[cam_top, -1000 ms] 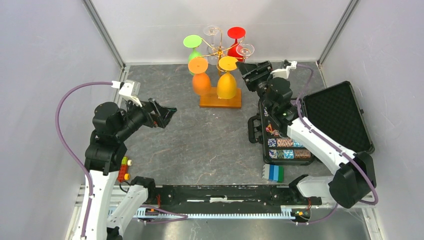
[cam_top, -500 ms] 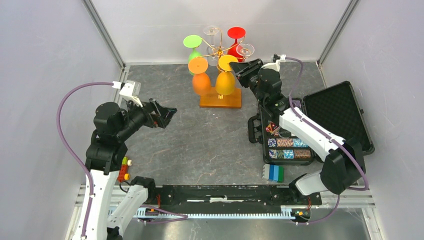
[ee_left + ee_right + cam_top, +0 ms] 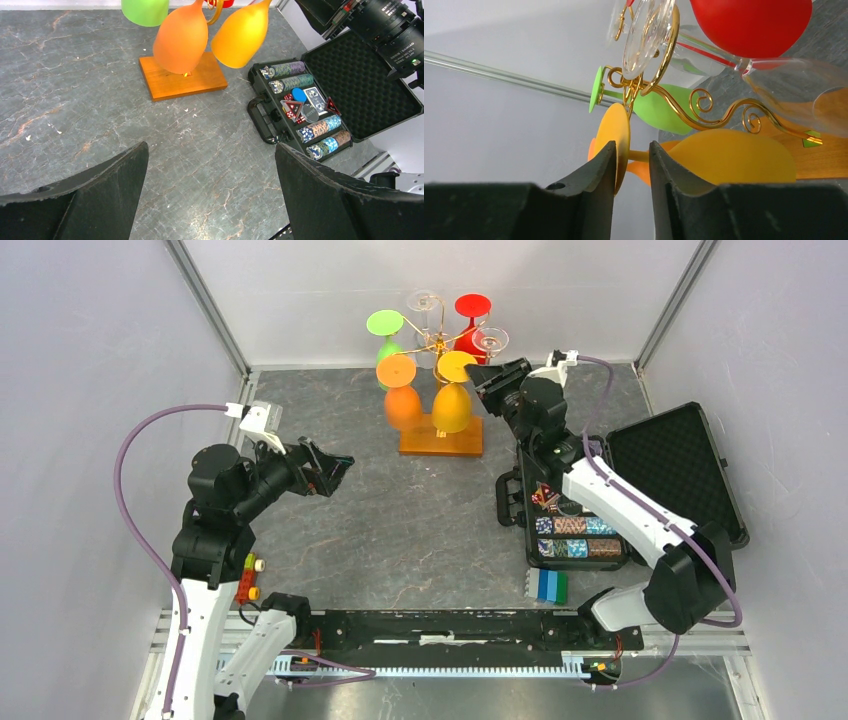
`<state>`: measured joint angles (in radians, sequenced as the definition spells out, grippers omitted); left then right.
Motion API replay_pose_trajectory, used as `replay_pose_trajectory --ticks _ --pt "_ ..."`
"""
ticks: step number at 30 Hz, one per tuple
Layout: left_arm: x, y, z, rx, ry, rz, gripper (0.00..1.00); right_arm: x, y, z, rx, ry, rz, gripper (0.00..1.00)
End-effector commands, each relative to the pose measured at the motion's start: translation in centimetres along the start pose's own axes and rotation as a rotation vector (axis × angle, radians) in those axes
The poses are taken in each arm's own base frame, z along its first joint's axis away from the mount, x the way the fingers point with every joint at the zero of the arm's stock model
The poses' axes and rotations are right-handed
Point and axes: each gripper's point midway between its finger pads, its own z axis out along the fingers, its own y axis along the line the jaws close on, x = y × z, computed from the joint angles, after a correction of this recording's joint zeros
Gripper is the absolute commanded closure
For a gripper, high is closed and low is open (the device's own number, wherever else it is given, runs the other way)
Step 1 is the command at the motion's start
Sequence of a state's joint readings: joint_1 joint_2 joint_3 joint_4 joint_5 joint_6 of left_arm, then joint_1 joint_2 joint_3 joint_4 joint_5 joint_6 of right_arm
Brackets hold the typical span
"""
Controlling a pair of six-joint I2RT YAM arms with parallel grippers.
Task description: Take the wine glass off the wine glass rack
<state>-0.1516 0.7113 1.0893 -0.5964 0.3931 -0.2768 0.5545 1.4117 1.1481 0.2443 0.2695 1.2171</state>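
Note:
The wine glass rack (image 3: 440, 443), a gold stand with scroll arms (image 3: 724, 112) on an orange-brown base (image 3: 182, 77), stands at the back. A yellow wine glass (image 3: 452, 408) hangs on it upside down. My right gripper (image 3: 482, 374) reaches it from the right. In the right wrist view the right gripper (image 3: 632, 147) has narrowed round the yellow foot. One finger (image 3: 599, 170) lies against the yellow foot and the other finger (image 3: 664, 170) beside the stem. My left gripper (image 3: 338, 472) hangs wide open over bare table, seen as the left gripper (image 3: 210, 150) in its own view.
Orange (image 3: 402, 405), green (image 3: 385, 323), red (image 3: 472, 308) and clear (image 3: 491, 340) glasses hang on the same rack. An open black case (image 3: 690, 455) of poker chips lies at the right. Blue and green bricks (image 3: 550, 585) sit near the front, with a red and yellow brick (image 3: 247, 578) at the left.
My right gripper has stayed at the rack, and its jaws have narrowed round the yellow glass. The left arm has not moved.

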Motion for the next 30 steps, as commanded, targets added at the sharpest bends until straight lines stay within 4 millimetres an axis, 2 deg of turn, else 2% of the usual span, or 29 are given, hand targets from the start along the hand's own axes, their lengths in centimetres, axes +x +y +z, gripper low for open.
replay_pose_trajectory --ticks 1,7,12,23,30 --pt "-0.6 0.3 0.0 -0.017 -0.028 0.018 0.0 -2.2 2.7 -0.9 -0.046 -0.062 0.014 0.69" --pt "-0.6 0.3 0.0 -0.017 -0.029 0.018 0.0 -2.8 3.6 -1.4 -0.073 -0.078 0.028 0.84" --pt "-1.1 0.3 -0.1 -0.022 -0.039 0.022 0.0 -3.1 4.4 -1.9 -0.091 -0.084 0.034 1.0" --pt "-1.1 0.3 -0.1 -0.025 -0.039 0.018 0.0 -1.6 6.1 -2.7 -0.16 0.011 0.1 1.0" --pt "-1.2 0.3 -0.1 -0.026 -0.04 0.018 0.0 -0.1 6.4 -2.9 -0.168 0.061 0.11 1.0"
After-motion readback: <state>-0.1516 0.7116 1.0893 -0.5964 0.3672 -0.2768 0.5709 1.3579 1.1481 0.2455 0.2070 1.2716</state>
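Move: The yellow wine glass hangs upside down, its foot already reaching between the right hand's open fingertips; that foot's middle lies about 2 cm ahead, 2 cm left and 1 cm above the hand. At the same height, the orange glass's foot is some 13 cm left and 1 cm ahead; the near clear glass's foot is about 7 cm ahead and 4 cm right. From the left hand, the yellow foot is roughly 21 cm ahead, 21 cm right and about 1 cm above. Right fingers shut, pinching the yellow foot's rim; the hand rises about 2.5 cm and draws back 2. ##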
